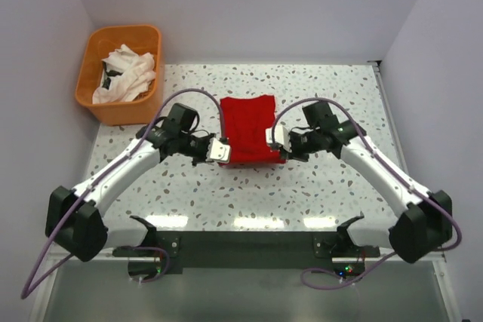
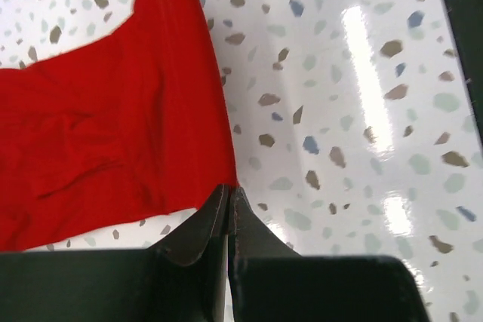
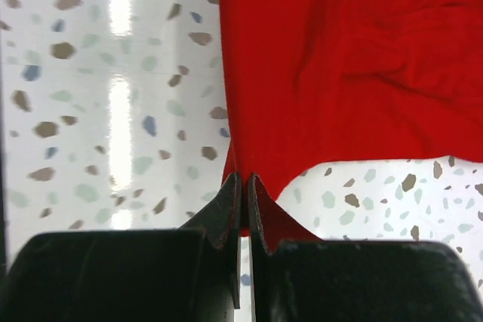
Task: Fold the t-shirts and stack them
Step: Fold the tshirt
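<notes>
The red t-shirt (image 1: 250, 130) lies partly folded in the middle of the speckled table. My left gripper (image 1: 217, 148) is shut on its near left corner; in the left wrist view the cloth (image 2: 98, 126) runs up from the closed tips (image 2: 228, 190). My right gripper (image 1: 276, 139) is shut on the near right corner; in the right wrist view the red cloth (image 3: 347, 65) hangs from between the tips (image 3: 243, 180). Both held edges are lifted a little off the table. White t-shirts (image 1: 124, 73) lie crumpled in the orange basket.
The orange plastic basket (image 1: 90, 96) stands at the back left corner of the table. Grey walls enclose the back and both sides. The dark mounting rail (image 1: 241, 243) with the arm bases runs along the near edge.
</notes>
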`<state>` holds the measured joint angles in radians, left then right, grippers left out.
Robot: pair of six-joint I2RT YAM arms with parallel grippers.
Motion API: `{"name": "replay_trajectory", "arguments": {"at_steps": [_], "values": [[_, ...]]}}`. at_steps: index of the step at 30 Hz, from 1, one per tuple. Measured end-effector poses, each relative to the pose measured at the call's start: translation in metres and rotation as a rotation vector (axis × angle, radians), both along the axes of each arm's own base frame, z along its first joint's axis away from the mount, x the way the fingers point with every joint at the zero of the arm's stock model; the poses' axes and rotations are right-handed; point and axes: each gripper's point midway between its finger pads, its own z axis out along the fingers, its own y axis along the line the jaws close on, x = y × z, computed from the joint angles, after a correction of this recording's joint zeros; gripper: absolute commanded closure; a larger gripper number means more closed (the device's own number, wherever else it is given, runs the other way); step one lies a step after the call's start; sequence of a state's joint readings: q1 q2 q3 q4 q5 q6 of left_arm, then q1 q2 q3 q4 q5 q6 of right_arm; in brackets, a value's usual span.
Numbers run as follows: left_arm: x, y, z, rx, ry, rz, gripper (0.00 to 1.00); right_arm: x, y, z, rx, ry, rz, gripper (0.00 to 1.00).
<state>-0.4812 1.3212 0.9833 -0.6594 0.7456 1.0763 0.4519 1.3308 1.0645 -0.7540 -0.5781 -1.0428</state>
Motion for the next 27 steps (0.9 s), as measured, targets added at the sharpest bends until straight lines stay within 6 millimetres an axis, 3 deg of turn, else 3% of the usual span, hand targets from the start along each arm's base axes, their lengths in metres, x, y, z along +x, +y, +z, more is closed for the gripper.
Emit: {"name": "replay_trajectory", "arguments": {"at_steps": [4, 8, 12, 19, 27], "values": [[-0.021, 0.000, 0.036, -0.053, 0.017, -0.002, 1.00, -0.036, -0.007, 0.037, 0.057, -0.021, 0.021, 1.00], [-0.020, -0.004, 0.062, -0.076, 0.022, -0.002, 1.00, -0.044, -0.009, 0.051, 0.061, -0.008, 0.024, 1.00], [-0.007, -0.010, 0.067, -0.060, 0.042, 0.005, 1.00, -0.034, -0.012, 0.036, 0.031, 0.065, 0.008, 1.00], [0.033, -0.015, 0.049, -0.025, 0.101, 0.038, 1.00, 0.006, -0.019, 0.023, -0.003, 0.120, -0.015, 1.00], [0.083, -0.015, 0.037, -0.006, 0.133, 0.049, 1.00, 0.039, -0.015, 0.009, -0.016, 0.166, -0.001, 1.00]]}}
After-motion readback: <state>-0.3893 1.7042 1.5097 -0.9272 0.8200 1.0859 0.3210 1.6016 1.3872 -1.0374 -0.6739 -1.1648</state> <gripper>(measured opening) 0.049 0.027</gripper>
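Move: Both hands already hold the red t-shirt's near edge, roughly 14 cm above the table. The shirt's far end, still on the table, has its middle some 26 cm ahead of the left hand, about 9 cm to its right and 14 cm below; from the right hand it is some 24 cm ahead, 11 cm left and 14 cm below. The orange bin stands about 31 cm ahead of the left hand, 33 cm to its left and 7 cm below. Keeping the t-shirt pinched in shut fingers, both hands rise together while still easing back, the left about 2 cm back and 6 or 7 cm up, the right about 4 cm back and 5 cm up. Then they reverse and swing the held edge forward over the table and somewhat down, the left by some 10 cm and the right by some 8 cm, sinking 3 to 4 cm as the wrists tip slightly, under 10 degrees. ##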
